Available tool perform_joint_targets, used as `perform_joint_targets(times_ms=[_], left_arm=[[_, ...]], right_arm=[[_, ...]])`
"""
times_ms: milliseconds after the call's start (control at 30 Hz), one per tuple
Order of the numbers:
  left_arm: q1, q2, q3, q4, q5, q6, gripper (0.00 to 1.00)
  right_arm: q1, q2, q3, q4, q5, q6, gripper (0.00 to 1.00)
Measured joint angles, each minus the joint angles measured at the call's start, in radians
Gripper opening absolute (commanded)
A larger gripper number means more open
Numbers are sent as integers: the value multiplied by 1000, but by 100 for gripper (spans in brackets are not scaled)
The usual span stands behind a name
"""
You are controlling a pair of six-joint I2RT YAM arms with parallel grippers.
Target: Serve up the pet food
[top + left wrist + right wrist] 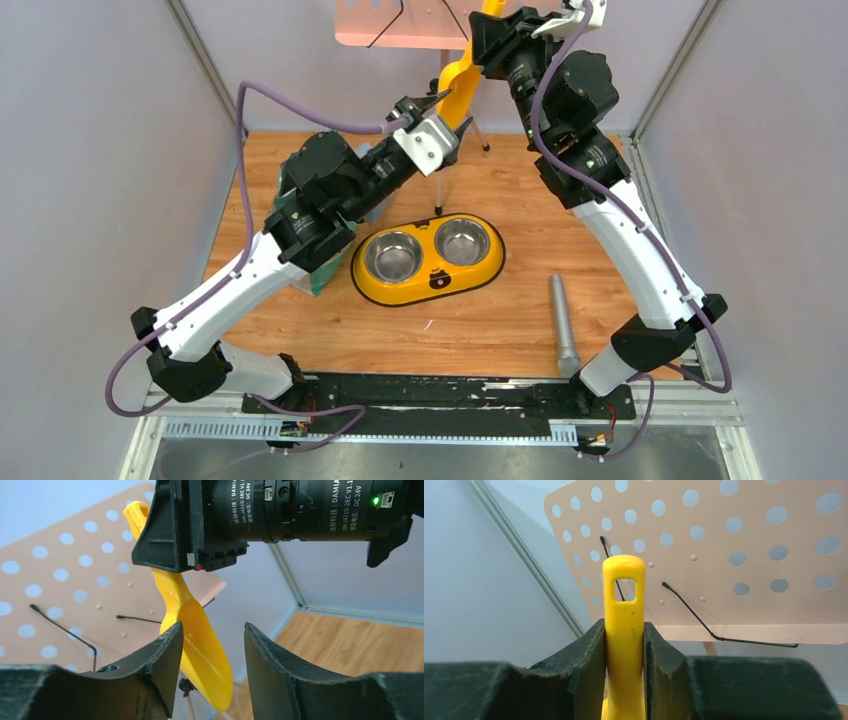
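My right gripper (624, 635) is shut on the handle of a yellow plastic scoop (624, 605) and holds it high at the back of the table, bowl end hanging down (458, 88). My left gripper (212, 647) is raised to the scoop's bowl (202, 640). Its jaws stand open on either side of the bowl, and the left fingertip (170, 650) is close against the bowl's edge. In the top view the left gripper (438, 100) sits just left of the scoop. No pet food shows in any view. A green bag (322, 283) lies mostly hidden under the left arm.
A yellow double feeder (428, 285) with two bare steel bowls sits mid-table. A grey metal cylinder (563, 320) lies at the front right. A pink perforated stand (400, 28) with thin legs rises at the back, close behind the scoop. Walls close in both sides.
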Motion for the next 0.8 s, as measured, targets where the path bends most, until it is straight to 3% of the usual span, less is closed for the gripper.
perform_joint_targets(times_ms=[233,367,633,800], left_arm=[[-23,3,-84,161,-87,239,49],[-23,6,-95,209,-135,347,37],[-20,23,-97,242,-204,489,42],[-8,58,-97,275,-232,561,20]], right_arm=[[47,9,24,3,71,42,0],[55,9,40,3,84,57,0],[55,9,60,-13,85,123,0],[55,9,68,-56,77,196,0]])
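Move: The scoop's yellow bowl, hanging from the right hand, is about 4 cm ahead of the left hand, in line sideways and roughly level. From the left hand, the double feeding bowl is about 4 cm left, 1 cm back and some 52 cm below; the food bag is roughly 24 cm left, 6 cm ahead and 38 cm below. From the right hand, the scoop's bowl is about 8 cm back, 3 cm left and 4 cm below. The left fingers close about the side wall of the scoop's bowl, one fingertip inside and one outside, narrowing from half open to about a third as the hand goes some 5 cm forward and a little left. Its wrist tips up and turns counter-clockwise, each roughly 20 degrees. The right hand keeps its pinch on the handle, easing back about 2 cm and slightly up while rolling its left side up some 10 degrees. ##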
